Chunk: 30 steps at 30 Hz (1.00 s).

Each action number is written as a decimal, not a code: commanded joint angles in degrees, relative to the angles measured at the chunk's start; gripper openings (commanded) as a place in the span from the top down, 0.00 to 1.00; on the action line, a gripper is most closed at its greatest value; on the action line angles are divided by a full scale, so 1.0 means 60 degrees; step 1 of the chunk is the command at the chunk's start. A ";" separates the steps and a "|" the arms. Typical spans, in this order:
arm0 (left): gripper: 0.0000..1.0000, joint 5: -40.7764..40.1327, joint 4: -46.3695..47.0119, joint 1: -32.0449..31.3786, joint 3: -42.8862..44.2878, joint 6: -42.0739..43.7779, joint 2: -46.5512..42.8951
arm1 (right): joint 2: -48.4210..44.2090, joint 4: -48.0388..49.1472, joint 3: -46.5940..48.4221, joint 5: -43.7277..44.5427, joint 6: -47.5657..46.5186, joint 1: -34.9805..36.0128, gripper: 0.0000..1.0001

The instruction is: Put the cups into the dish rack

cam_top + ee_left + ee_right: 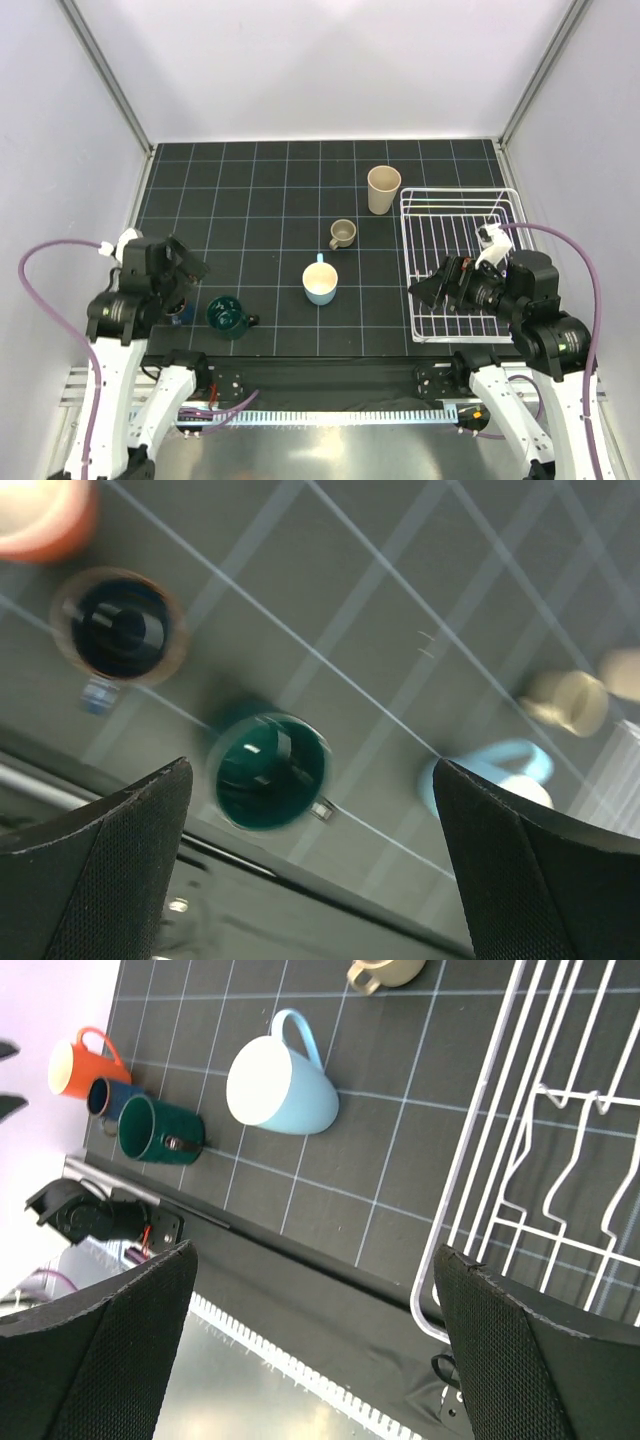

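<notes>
The white dish rack (455, 189) lies at the right with no cups in it. A tall beige tumbler (383, 188), a taupe mug (342, 234) and a light blue mug (320, 282) stand left of it. A dark teal mug (224, 315) stands near the front left. The navy cup (180, 312) is mostly hidden under my left gripper (190, 265), which is open and empty above it. The left wrist view shows the orange cup (40, 515), navy cup (118, 625) and teal mug (270, 770). My right gripper (432, 287) is open and empty over the rack's front left corner (468, 1175).
The table's black front edge and a metal strip with a toothed white rail (300, 1365) run below both grippers. White walls enclose the table on three sides. The orange cup (80, 1065) stands closest to the left wall.
</notes>
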 commanded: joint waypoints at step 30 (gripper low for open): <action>0.45 -0.3672 0.2357 0.2439 -0.0031 0.3104 0.4853 | 0.0884 0.0275 0.0916 -0.1759 -0.0604 0.0132 0.00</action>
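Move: The orange cup, by the left wall, lies about 17 cm to the left of the left hand and 7 cm ahead of it. The blue mug stands roughly 10 cm left and 3 cm ahead of that hand, and the green mug about 4 cm to its right and 1 cm ahead; all three are some 16 to 17 cm below. From the right hand the orange cup is about 66 cm left, 11 cm ahead and 20 cm below. The empty left hand swings some 12 cm left past the blue mug towards the orange cup, reaching about 6 cm forward and, mostly in the second half, sinking as much, while its wrist turns some 35 degrees so that the fingers point more steeply down and to the left, and they narrow from wide open to a bit over half without yet touching a cup. The right hand, open and empty beside the rack's front left part, drifts a couple of centimetres left and up and turns slightly counter-clockwise. ##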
